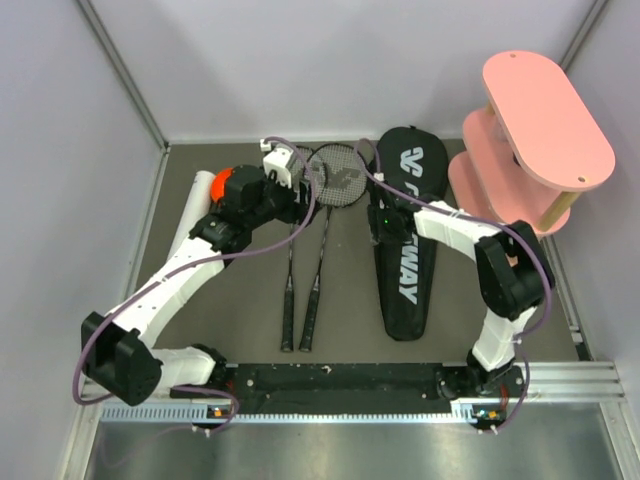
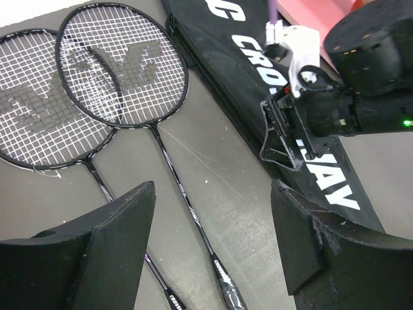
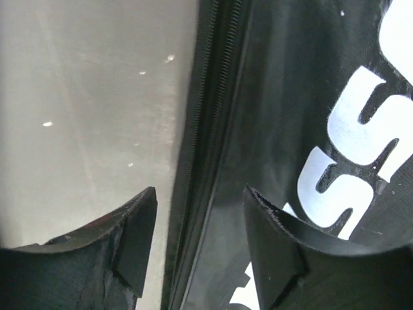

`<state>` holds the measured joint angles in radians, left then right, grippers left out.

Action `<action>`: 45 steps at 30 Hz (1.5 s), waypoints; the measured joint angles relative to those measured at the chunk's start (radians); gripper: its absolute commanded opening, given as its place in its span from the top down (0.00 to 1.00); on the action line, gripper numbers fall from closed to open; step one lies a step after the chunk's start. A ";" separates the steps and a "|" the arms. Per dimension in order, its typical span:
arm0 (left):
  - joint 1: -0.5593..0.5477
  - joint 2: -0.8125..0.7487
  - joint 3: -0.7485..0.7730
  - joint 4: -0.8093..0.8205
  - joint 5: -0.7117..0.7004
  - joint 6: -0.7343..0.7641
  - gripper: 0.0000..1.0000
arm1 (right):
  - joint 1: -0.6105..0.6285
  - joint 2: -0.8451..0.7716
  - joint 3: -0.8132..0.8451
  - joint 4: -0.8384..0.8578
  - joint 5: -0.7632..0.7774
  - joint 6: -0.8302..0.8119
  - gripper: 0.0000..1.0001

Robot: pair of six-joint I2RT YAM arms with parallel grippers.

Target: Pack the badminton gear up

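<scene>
Two black rackets (image 1: pixel 318 250) lie side by side at mid-table, heads far and handles near. One head (image 2: pixel 122 64) overlaps the other (image 2: pixel 35 110). My left gripper (image 1: pixel 300 200) hovers open over their shafts (image 2: pixel 213 187), nothing between its fingers. The black "CROSSWAY" bag (image 1: pixel 405 250) lies to the right of the rackets (image 2: pixel 219 39). My right gripper (image 1: pixel 382 218) is low at the bag's left side (image 2: pixel 284 139). It stands open (image 3: pixel 200 190) astride the bag's zippered edge (image 3: pixel 206 129). A white tube (image 1: pixel 190 215) and a round orange object lie at the left, partly under my left arm.
A pink tiered oval shelf (image 1: pixel 545 130) stands at the back right, close to the bag's head. Grey walls close in the table on the left, the back and the right. A black rail (image 1: pixel 340 378) runs along the near edge between the arm bases.
</scene>
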<state>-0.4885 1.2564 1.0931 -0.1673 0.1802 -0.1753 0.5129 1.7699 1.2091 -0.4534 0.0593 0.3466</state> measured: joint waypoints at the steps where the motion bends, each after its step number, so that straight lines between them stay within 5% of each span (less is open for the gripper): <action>1: -0.003 0.005 0.000 -0.001 0.010 0.003 0.24 | -0.003 0.020 0.004 -0.013 0.011 -0.006 0.51; 7: -0.006 0.005 -0.006 0.000 0.049 0.009 0.27 | -0.008 0.092 0.014 -0.053 0.060 -0.016 0.54; 11: -0.011 -0.016 -0.030 0.002 0.052 0.013 0.27 | -0.008 0.114 0.036 -0.062 0.098 -0.023 0.83; 15: -0.020 -0.036 -0.042 0.003 0.055 0.013 0.27 | -0.007 0.117 0.039 -0.064 0.137 -0.029 1.00; 28: -0.037 0.051 -0.048 0.057 0.153 -0.036 0.24 | -0.012 -0.135 -0.099 -0.016 -0.051 -0.053 1.00; 38: -0.110 0.365 -0.048 0.209 0.258 -0.360 0.20 | -0.021 -0.415 -0.262 0.109 -0.277 -0.001 1.00; 41: -0.144 0.389 -0.048 0.271 0.267 -0.426 0.30 | -0.026 -0.454 -0.333 0.159 -0.341 0.025 1.00; 42: -0.154 0.389 -0.048 0.291 0.267 -0.441 0.42 | -0.027 -0.462 -0.356 0.177 -0.359 0.032 1.00; 45: -0.177 0.389 -0.048 0.353 0.257 -0.484 0.56 | -0.036 -0.479 -0.412 0.206 -0.402 0.049 1.00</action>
<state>-0.6659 1.6455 1.0454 0.1860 0.4370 -0.6590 0.4770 1.2911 0.7975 -0.2478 -0.3431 0.3954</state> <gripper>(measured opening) 0.563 0.018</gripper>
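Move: The bag's zipped left edge, where the right fingers will shut, lies about 3 cm right of the right hand, level fore and aft and some 4 cm below; the bag's middle is roughly 10 cm to the right of that hand. From the left hand, high over the rackets, that edge is some 21 cm right and 24 cm down. The right-hand racket's middle lies about 15 cm left and 2 cm back of the right hand, the left-hand racket's about 24 cm left and 2 cm back. The right hand sinks about 4 cm and edges right onto the bag's zipped left edge, shuts its part-open fingers and pinches the zipper strip, then hauls it up about 10 cm and back 9 cm, drifting left as its left side rolls up. The left hand first eases back a little over the rackets, then sweeps some 13 cm right and 10 cm down towards the raised edge beside the right fingers, tipping down about 30 degrees and starting to close at the end, its grip on the cloth not clear. ##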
